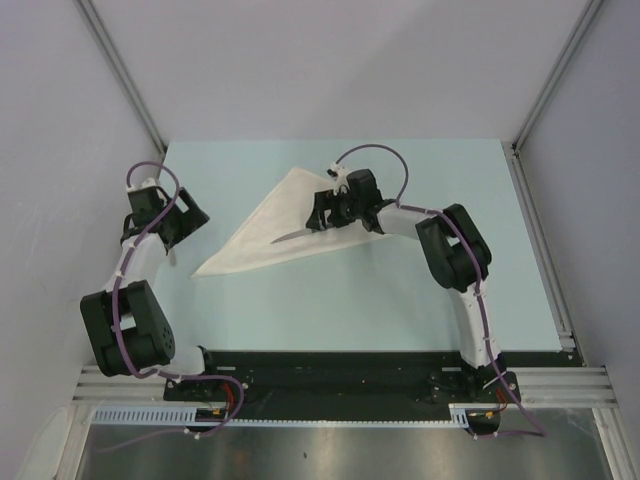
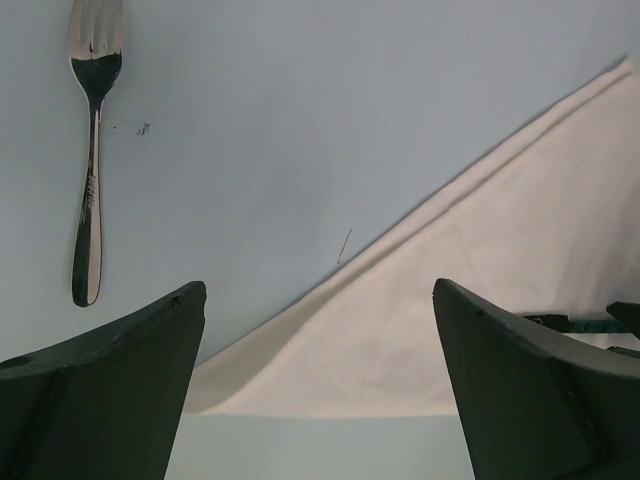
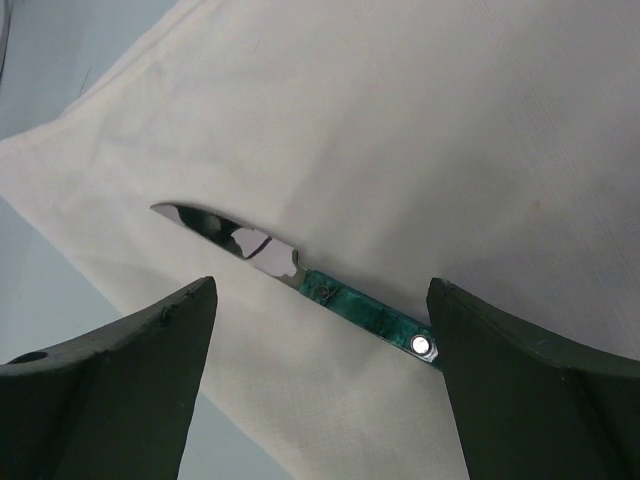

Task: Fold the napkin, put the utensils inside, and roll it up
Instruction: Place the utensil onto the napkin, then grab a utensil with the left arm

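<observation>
The napkin (image 1: 262,232) lies folded into a white triangle in the middle of the table, also seen in the wrist views (image 2: 480,300) (image 3: 400,120). A small knife (image 3: 340,298) with a teal handle and a shiny blade rests on it, and its blade tip (image 1: 290,237) points left. My right gripper (image 1: 325,212) (image 3: 322,285) hovers open just over the knife. Its right finger (image 3: 520,390) hides the end of the handle. My left gripper (image 1: 180,225) (image 2: 318,288) is open and holds nothing, beside the napkin's left corner.
A silver fork (image 2: 90,170) lies on the pale blue table (image 1: 400,290) to the left of the napkin, near my left gripper. White walls with metal rails close in the table's sides and back.
</observation>
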{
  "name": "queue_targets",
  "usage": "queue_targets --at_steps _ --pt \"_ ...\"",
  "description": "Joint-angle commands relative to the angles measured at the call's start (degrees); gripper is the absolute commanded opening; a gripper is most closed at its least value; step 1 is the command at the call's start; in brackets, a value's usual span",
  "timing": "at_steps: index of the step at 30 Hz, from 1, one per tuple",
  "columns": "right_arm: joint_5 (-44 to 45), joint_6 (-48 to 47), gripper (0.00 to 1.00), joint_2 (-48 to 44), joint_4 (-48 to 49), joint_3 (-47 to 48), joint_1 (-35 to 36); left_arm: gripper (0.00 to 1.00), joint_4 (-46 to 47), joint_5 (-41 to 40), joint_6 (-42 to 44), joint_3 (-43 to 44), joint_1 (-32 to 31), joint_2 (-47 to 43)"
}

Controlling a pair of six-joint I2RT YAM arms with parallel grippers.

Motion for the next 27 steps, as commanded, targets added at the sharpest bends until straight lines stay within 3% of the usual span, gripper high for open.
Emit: queue_targets --at_steps 1,10,15,17,27 --pt "-0.3 -0.5 0.91 -5.7 0.5 -2.2 0.3 1.00 0.8 -1.5 1.8 2.4 0.8 -0.5" --pt "4.1 -3.2 0.91 -22.7 -8.2 -4.3 -1.9 0.97 -3.7 -21.1 4.1 3.0 0.8 -0.8" --pt "2.4 -2.4 0.91 -30.7 -13.1 -9.5 -6.8 0.77 -2.5 -25.5 2.9 0.9 -0.3 -1.0" --pt "2.0 -2.7 0.91 -34.4 -13.6 -12.3 -8.0 0.77 -2.8 -29.0 2.1 0.9 -1.2 -0.9" --pt "-2.5 -2.7 0.90 -36.2 -15.7 -13.9 -9.5 0.76 -1.5 -49.3 -0.2 3.4 -16.4 4.3"
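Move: The left hand's fork lies about 7 cm ahead of it, 8 cm to its left and 9 cm below; the napkin's near-left corner is some 4 cm back and 3 cm left, at the same depth. From the right hand, already open around the knife's handle, the knife's middle is about 2 cm ahead, 4 cm left and 2 cm below. Right hand climbs some 16 cm and rightward off the knife; left swings left, then halfway back, rolling, fingers narrowing. ##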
